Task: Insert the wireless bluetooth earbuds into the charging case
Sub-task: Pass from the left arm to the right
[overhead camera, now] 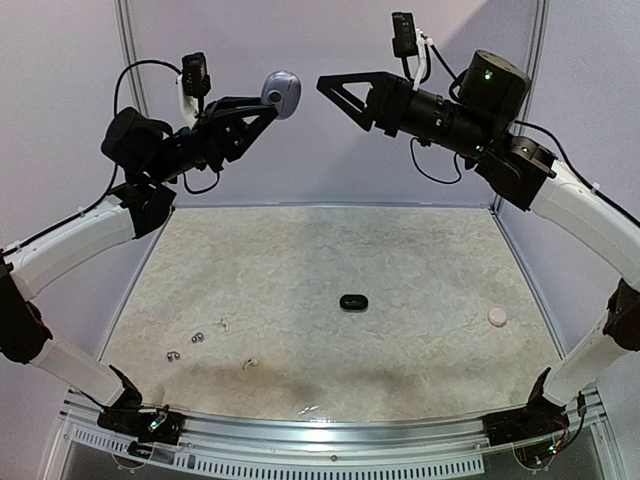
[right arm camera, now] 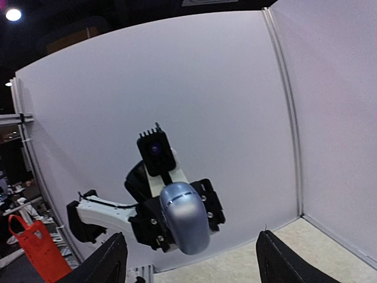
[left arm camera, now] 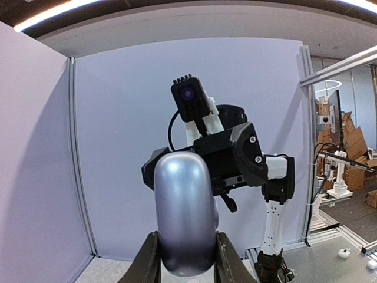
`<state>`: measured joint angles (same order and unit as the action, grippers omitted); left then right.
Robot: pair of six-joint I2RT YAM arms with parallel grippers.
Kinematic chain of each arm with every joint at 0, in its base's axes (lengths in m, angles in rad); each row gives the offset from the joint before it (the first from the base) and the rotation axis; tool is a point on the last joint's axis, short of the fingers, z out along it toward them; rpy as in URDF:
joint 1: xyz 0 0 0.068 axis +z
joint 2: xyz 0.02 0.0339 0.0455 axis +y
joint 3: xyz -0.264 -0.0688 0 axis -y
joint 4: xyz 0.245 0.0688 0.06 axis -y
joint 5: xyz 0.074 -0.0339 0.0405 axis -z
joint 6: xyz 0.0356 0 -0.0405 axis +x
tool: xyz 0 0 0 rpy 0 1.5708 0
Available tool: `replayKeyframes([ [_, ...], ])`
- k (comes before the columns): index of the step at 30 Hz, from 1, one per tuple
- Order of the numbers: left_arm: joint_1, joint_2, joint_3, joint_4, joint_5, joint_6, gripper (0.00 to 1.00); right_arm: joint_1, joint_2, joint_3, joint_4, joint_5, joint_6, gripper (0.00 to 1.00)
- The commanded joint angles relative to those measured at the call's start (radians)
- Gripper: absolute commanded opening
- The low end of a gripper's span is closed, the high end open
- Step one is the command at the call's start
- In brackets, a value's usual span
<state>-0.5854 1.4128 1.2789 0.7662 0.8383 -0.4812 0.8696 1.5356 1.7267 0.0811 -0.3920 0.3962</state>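
Observation:
My left gripper (overhead camera: 270, 105) is raised high above the table's back left and is shut on a silvery-blue charging case (overhead camera: 282, 92), closed, which fills the left wrist view (left arm camera: 184, 206) between both fingers (left arm camera: 147, 262). My right gripper (overhead camera: 338, 100) hangs open at the same height, facing the case with a gap between them. In the right wrist view the case (right arm camera: 185, 218) sits beyond the wide-apart fingers (right arm camera: 112, 262). Tiny earbuds lie on the table at the front left: two silvery-grey ones (overhead camera: 172, 354) (overhead camera: 198, 337) and two white ones (overhead camera: 222, 324) (overhead camera: 250, 364).
A black oval case (overhead camera: 353, 302) lies at the table's middle. A white round case (overhead camera: 497, 317) sits near the right edge. Pale walls (overhead camera: 330, 150) close off the back and sides, and a metal rail (overhead camera: 330, 430) runs along the front.

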Motion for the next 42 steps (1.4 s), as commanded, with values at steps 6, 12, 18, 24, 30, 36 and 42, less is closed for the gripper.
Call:
replayKeyframes([
  [6, -0.022, -0.012, -0.005, 0.044, 0.035, -0.008, 0.00, 0.003, 0.123, 0.105, 0.053, -0.185, 0.039, 0.66],
  [12, -0.033, -0.012, -0.012, 0.048, 0.026, 0.003, 0.00, 0.009, 0.154, 0.120, 0.043, -0.217, 0.061, 0.52],
  [18, -0.032, -0.005, -0.009, 0.043, 0.013, -0.012, 0.00, 0.020, 0.169, 0.148, 0.030, -0.243, 0.053, 0.43],
  [24, -0.033, 0.000, -0.006, 0.031, 0.004, -0.012, 0.00, 0.021, 0.199, 0.214, -0.039, -0.252, 0.043, 0.26],
  [30, -0.033, -0.001, -0.013, -0.003, -0.005, 0.014, 0.00, 0.021, 0.216, 0.237, -0.068, -0.272, 0.037, 0.00],
  [36, -0.029, -0.005, -0.039, -0.053, -0.030, 0.038, 0.00, 0.020, 0.189, 0.233, -0.114, -0.259, 0.000, 0.00],
  [42, 0.004, -0.030, -0.076, -0.092, 0.018, 0.077, 0.74, 0.022, 0.148, 0.211, -0.261, -0.173, -0.084, 0.00],
])
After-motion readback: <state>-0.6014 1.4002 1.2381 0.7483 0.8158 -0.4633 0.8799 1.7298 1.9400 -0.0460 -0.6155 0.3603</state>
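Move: The left hand still pinches the silver-blue case, whose middle lies about 2 cm to that hand's right, level front to back, and 1 cm above. From the open right hand, this case is about 7 cm to the left, 1 cm back and 1 cm below. The black case rests on the table some 4 cm ahead of the right hand, 4 cm to its right and 53 cm below. The right hand reaches about 5 cm left and pinches the silver-blue case's free end, then left fingers open. ##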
